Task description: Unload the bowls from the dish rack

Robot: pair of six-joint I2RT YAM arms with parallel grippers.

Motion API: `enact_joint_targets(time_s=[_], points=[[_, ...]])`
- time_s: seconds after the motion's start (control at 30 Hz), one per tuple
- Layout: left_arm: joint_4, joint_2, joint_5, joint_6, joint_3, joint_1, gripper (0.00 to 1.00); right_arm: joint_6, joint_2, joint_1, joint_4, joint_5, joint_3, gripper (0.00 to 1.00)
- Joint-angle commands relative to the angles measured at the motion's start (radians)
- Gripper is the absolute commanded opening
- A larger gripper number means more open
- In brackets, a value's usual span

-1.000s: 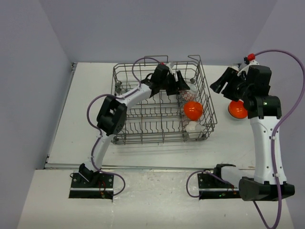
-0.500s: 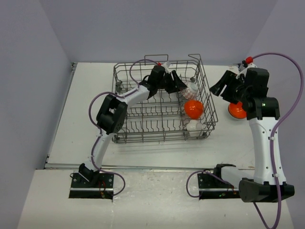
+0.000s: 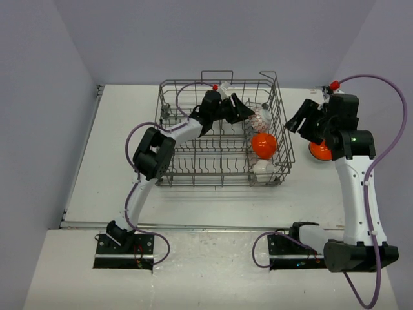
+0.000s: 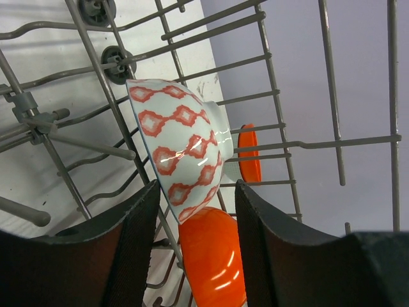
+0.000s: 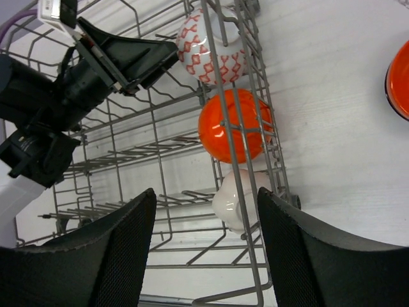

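Observation:
The grey wire dish rack [image 3: 163, 129] stands mid-table. Along its right side stand a white bowl with a red pattern [image 3: 261, 118], an orange bowl [image 3: 263, 145] and a plain white bowl [image 3: 264, 169]. My left gripper [image 3: 248, 111] reaches into the rack from the left. In the left wrist view it [image 4: 197, 188] is open, and the patterned bowl's [image 4: 182, 147] lower edge sits between the fingers, close to the left one. The orange bowl [image 4: 211, 256] lies behind it. My right gripper [image 3: 302, 121] hovers open and empty just right of the rack.
A second orange bowl [image 3: 319, 152] sits on the table right of the rack, partly hidden by the right arm, and shows at the right wrist view's edge [image 5: 399, 80]. Rack wires [image 4: 332, 144] surround the left gripper. Walls enclose the table on three sides.
The left jaws have narrowed around the patterned bowl's edge. The rack has shifted slightly right and away. The right gripper has drifted a little lower.

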Motion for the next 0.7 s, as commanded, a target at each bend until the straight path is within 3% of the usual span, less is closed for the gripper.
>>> enact_joint_targets(time_s=[0.0,0.33,0.43,0.57,0.67], points=[[0.012,0.011,-0.002,0.02,0.02,0.0,0.53,0.025,0.017,0.004,-0.014,0.071,0.008,0.65],[0.0,-0.032,-0.011,0.037,-0.037,0.0,0.55,0.048,0.103,0.004,0.0,0.103,-0.021,0.59],[0.005,-0.026,-0.01,0.032,-0.032,0.0,0.55,0.068,0.112,0.004,0.037,0.091,-0.067,0.5],[-0.003,-0.008,-0.005,0.032,-0.005,0.0,0.55,0.071,0.131,0.035,0.046,0.095,-0.092,0.47],[0.004,0.006,0.0,0.029,0.008,0.003,0.55,0.071,0.132,0.035,0.061,0.094,-0.118,0.34]])
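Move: The dish rack's right-hand top rim is almost straight below the right hand, about 9 cm down and 2 cm farther out. Inside the rack, about 21 cm below that hand, the orange bowl lies some 8 cm ahead and 5 cm left, the white bowl level with it and 6 cm left. From the left hand that stretch of rim is roughly 15 cm back, 14 cm right and 8 cm higher. Down onto the rack's right top rim comes the right hand, sinking about 8 cm and edging 2 cm forward, after a slight swing to the right that it then takes back. Its fingertips tip down by some 15 degrees and close partway from fairly wide open, bringing the rim wires between them. ##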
